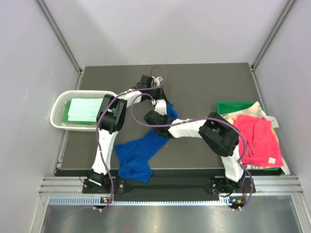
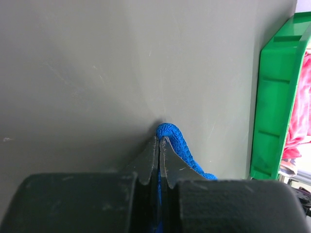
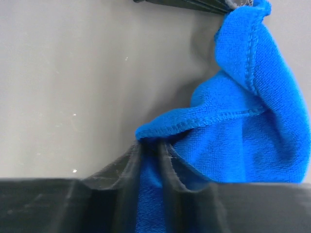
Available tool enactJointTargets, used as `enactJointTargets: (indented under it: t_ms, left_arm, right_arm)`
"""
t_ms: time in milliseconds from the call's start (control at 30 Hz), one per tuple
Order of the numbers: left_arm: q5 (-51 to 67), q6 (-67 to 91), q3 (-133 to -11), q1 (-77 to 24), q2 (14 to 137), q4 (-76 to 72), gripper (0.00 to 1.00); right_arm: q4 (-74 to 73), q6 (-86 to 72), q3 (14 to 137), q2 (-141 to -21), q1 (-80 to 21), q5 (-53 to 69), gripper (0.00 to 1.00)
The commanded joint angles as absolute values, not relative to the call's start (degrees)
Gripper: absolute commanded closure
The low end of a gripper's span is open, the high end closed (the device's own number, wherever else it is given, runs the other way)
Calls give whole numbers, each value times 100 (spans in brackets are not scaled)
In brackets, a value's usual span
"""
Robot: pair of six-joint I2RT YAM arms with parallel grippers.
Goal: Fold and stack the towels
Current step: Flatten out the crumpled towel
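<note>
A royal blue towel [image 1: 138, 155] lies crumpled from mid-table down over the near edge. My left gripper [image 1: 166, 110] holds its far corner, jaws shut on the blue towel [image 2: 175, 141] at the fingertips [image 2: 159, 140] just above the table. Just below it, my right gripper [image 1: 156, 124] has a hemmed fold of the blue towel [image 3: 243, 126] filling the narrow gap at its tips [image 3: 151, 148]. A pink towel [image 1: 257, 138] lies heaped on the green bin [image 1: 233, 107] at the right. A folded pale mint towel [image 1: 85, 109] rests on a green one in the white basket [image 1: 58, 114].
The green bin's wall [image 2: 272, 97] stands close to the right of my left gripper, with the pink towel [image 2: 299, 116] behind it. The left gripper's black fingers [image 3: 194, 4] show at the top of the right wrist view. White walls surround the dark table [image 1: 204, 87].
</note>
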State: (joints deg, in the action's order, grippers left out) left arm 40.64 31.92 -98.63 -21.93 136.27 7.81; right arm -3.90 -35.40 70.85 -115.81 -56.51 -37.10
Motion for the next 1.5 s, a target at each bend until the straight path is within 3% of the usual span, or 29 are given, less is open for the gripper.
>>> enactJointTargets:
  t_ms: [0, 100, 600, 1033, 1200, 1467]
  left_arm:
    - [3964, 3225, -9896, -2118, 13746, 589, 100]
    - [3946, 3296, -9853, -2083, 13694, 466, 100]
    - [1971, 3191, -9282, -1898, 12411, 536, 100]
    - [826, 2944, -7911, -1890, 10469, 598, 100]
    - [949, 2831, -7664, -1907, 9723, 606, 100]
    - [1063, 1988, -8322, -1934, 8212, 1573, 100]
  right_arm:
    - [-703, -3454, 7216, -11769, -5713, -3735, 92]
    - [-633, -3227, 7137, -11331, -5625, -3604, 100]
    - [184, -2548, 5872, -8238, -4606, -933, 100]
    - [-130, -2505, 3965, -6909, -3226, -633, 100]
    - [-315, -2268, 4016, -6514, -3190, -729, 100]
    - [-1256, -1398, 5237, -5389, -3094, -870, 100]
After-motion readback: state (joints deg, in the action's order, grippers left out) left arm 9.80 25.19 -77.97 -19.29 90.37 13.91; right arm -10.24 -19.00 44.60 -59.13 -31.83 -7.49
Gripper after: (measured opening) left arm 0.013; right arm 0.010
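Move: The blue towel's free hem is right between my right fingertips, just above the table. My left hand already holds another corner, about 13 cm ahead and 4 cm to the right of my right hand. From my left hand, the rest of the towel lies crumpled some 25 cm back and 11 cm left, slightly lower; the white basket is roughly 40 cm left and 4 cm back. The green bin is about 43 cm right of my right hand and 4 cm back. I shut my right fingers on the blue hem and whip it up some 18 cm, then swing it right, away from my left hand, dipping before it climbs again, about 17 cm right overall. My left hand keeps its pinch, eases forward and left, then rises about 20 cm, drawing slightly back as it tips up and turns counter-clockwise. ##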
